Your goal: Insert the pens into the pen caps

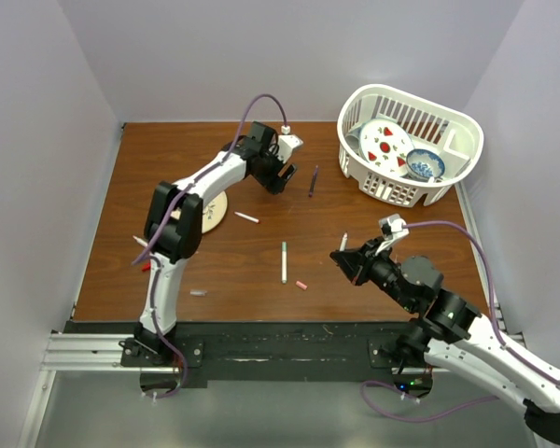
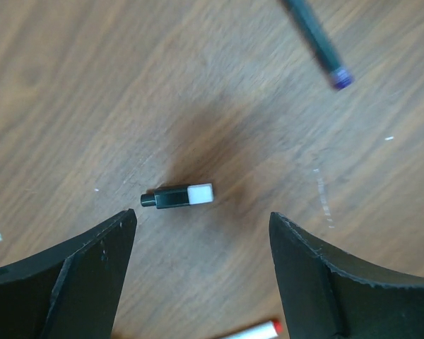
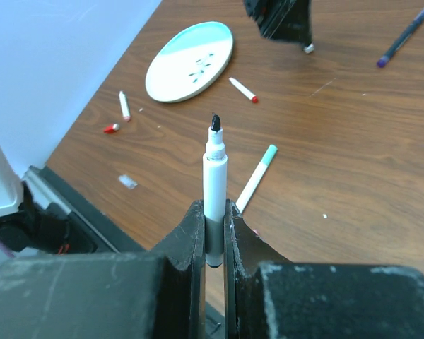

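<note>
My left gripper (image 2: 203, 220) hovers open over the table, jaws wide apart. A short black pen cap (image 2: 178, 195) with a white end lies flat just beyond the fingertips, touching neither. In the top view this gripper (image 1: 280, 174) is at the far middle of the table. My right gripper (image 3: 213, 212) is shut on a white pen with a black tip (image 3: 215, 176), which stands upright. In the top view it (image 1: 350, 256) is at the near right. A dark purple pen (image 1: 314, 180), a red-tipped pen (image 1: 246, 217) and a teal-capped pen (image 1: 284, 261) lie loose.
A white basket (image 1: 459, 163) holding dishes stands at the back right. A round plate (image 1: 217, 211) lies by the left arm. A pink cap (image 1: 301, 285) lies near the teal-capped pen. A red cap (image 3: 111, 128) and another pen (image 3: 124, 106) sit near the left edge.
</note>
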You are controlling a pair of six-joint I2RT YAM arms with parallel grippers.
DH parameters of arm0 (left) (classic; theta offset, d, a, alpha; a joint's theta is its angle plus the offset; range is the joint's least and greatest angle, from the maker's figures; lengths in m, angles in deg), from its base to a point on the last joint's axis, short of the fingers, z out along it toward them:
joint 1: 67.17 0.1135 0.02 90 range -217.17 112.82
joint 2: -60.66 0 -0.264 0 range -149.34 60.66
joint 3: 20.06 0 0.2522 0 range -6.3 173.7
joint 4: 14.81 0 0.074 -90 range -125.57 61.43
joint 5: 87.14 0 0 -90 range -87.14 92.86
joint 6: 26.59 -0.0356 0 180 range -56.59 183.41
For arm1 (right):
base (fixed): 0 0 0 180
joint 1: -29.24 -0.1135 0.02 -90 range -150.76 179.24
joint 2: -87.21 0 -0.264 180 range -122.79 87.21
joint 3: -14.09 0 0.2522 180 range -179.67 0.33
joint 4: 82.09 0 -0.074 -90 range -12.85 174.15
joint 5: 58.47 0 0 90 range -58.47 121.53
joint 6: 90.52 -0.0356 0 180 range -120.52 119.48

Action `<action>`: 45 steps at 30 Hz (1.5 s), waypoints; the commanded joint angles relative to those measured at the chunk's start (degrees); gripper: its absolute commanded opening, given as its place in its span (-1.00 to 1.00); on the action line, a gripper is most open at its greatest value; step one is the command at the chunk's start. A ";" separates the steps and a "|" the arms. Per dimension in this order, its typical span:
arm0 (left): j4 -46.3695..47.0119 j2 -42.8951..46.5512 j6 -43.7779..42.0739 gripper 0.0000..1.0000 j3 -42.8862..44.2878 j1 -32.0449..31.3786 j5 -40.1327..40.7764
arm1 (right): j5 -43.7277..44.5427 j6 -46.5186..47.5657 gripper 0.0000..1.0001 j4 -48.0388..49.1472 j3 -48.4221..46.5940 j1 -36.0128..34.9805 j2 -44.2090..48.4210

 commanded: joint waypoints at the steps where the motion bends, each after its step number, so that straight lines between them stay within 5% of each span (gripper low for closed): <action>1: -0.33 -3.61 -3.62 0.61 4.64 1.25 -2.63 | 3.92 2.27 -1.00 0.81 -1.74 -0.08 -1.11; 21: -0.94 -7.85 -3.54 0.57 4.21 3.54 -10.98 | 7.70 2.62 -1.00 -0.16 -1.30 -0.08 0.73; 30: 0.12 -7.75 1.90 0.32 4.02 3.54 -4.40 | 7.60 2.79 -1.00 -1.65 -1.65 -0.08 2.14; 37: -2.97 -9.08 3.05 -0.10 5.17 3.54 -1.58 | 7.87 2.71 -1.00 -2.71 -2.18 -0.08 3.20; 45: -2.18 -8.55 4.99 -0.26 4.82 3.54 -1.31 | 5.68 1.40 -1.00 -3.06 -2.80 0.01 2.58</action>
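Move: The black cap lies just under the open left fingers, about 6 cm down, 2 cm ahead and 2 cm to the left. The dark pen with the purple end is some 4 cm ahead of that hand and 11 cm to its right; the red-ended white pen is roughly 8 cm back and 7 cm left. From the right hand, which holds the uncapped pen, the black cap is about 33 cm ahead, 18 cm left and 21 cm lower. Down towards the black cap goes the left hand, about 5 cm and mostly early on, then it slides a centimetre or so forward and to the left near the table while its wide-open fingers close to under half, one tip on either side of the cap. The right hand keeps its grip on the uncapped pen and eases about 2 cm to the right. ##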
